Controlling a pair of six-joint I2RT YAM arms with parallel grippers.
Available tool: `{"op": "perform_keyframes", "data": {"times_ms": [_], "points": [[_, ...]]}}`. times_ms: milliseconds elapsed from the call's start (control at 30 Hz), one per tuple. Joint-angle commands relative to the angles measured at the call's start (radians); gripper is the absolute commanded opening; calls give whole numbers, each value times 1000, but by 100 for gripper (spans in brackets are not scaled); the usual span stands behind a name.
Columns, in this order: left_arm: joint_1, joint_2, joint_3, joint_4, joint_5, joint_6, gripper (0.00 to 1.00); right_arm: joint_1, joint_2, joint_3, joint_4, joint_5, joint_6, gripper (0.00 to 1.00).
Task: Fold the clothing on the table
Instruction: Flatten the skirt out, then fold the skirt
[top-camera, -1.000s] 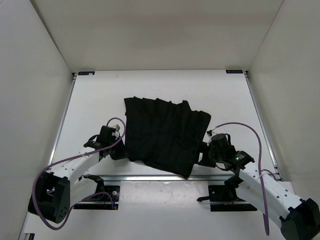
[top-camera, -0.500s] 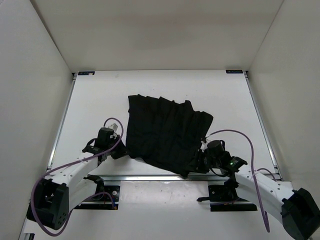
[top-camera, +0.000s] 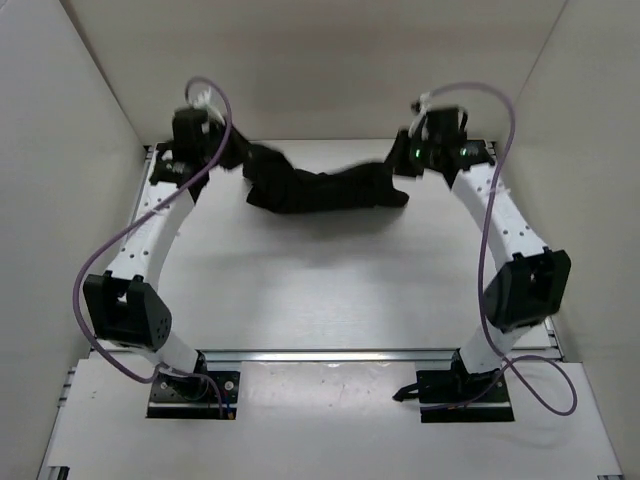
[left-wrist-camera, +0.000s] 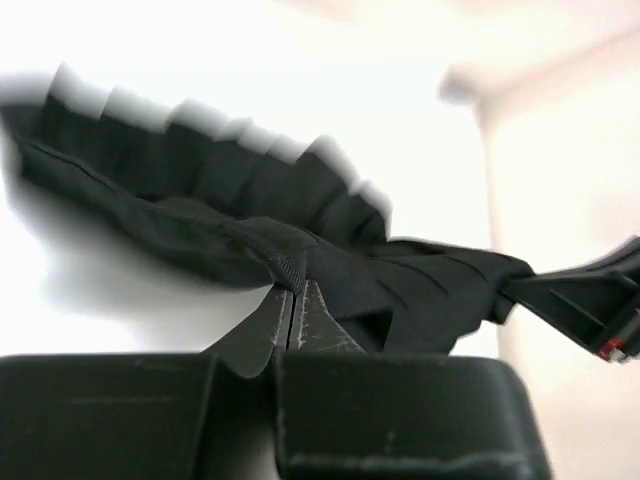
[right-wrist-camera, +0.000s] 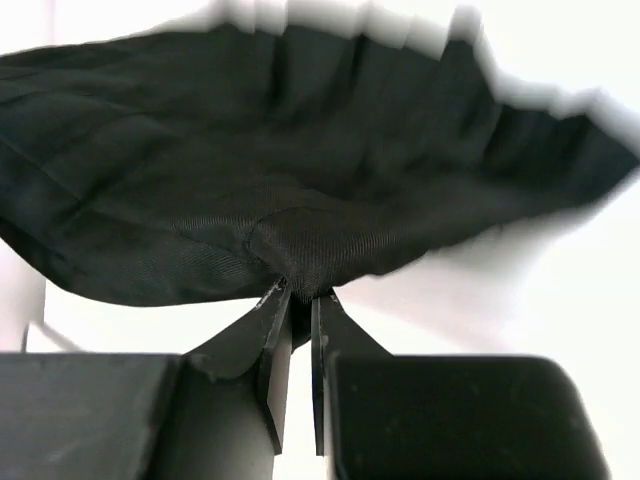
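The black pleated clothing (top-camera: 320, 190) hangs bunched between both arms, lifted over the far part of the white table (top-camera: 330, 280). My left gripper (top-camera: 243, 158) is shut on its left end; in the left wrist view the fabric (left-wrist-camera: 300, 230) is pinched at the gripper (left-wrist-camera: 296, 290). My right gripper (top-camera: 398, 165) is shut on the right end; in the right wrist view a fold of the clothing (right-wrist-camera: 300, 180) sits clamped in the gripper (right-wrist-camera: 298, 292). The garment sags in the middle.
White enclosure walls stand close behind and at both sides. Metal rails (top-camera: 330, 355) run along the table's near edge, with the two arm bases (top-camera: 190, 385) below them. Purple cables (top-camera: 215, 110) loop above both wrists.
Both grippers closed on the clothing's near corners at the front of the table, then rose and carried it to the far side. The garment went from lying flat to hanging bunched.
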Motion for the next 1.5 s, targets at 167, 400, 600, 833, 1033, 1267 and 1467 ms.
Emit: {"op": "perform_keyframes", "data": {"times_ms": [167,400,600,833,1033,1267,1467], "points": [[54,-213,-38,12,15,65,0,-55,-46,264,-94,31,-183,0],[5,-439,-662,140,7,18,0,-80,-212,-380,110,-84,-132,0],[-51,-533,-930,135,-8,-18,0,-75,-302,-682,159,-47,-4,0],[-153,-787,-1032,-68,-53,-94,0,-70,-467,-880,39,-42,44,0],[-149,-979,-930,-315,-74,-88,0,-33,-675,-873,-176,-13,31,0],[-167,-1059,-809,-504,-74,-64,0,-4,-818,-832,-429,-15,-42,0],[-115,-1026,-601,-638,-70,-3,0,-61,-909,-711,-640,13,-83,0]]}}
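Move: Both hands already hold the black skirt by its two near corners, and it hangs between them. Its middle is about 15 cm to the left hand's right, level fore and aft, and some 11 cm below. The open table it is laid back on centres roughly 17 cm back, 15 cm right and 24 cm below the left hand, with the table's near edge about 34 cm straight back. From the right hand, the skirt's middle is some 15 cm left and 10 cm below, the open table about 15 cm back, 15 cm left. Keeping the skirt's corners pinched in shut fingers, both hands flick some 12 to 16 cm higher and a little forward, fingers tilting up. They then whip back and down over 30 cm towards the table, fingertips tipping down. Close above it they slow and draw on back towards the near edge, rising again by 6 to 10 cm. ##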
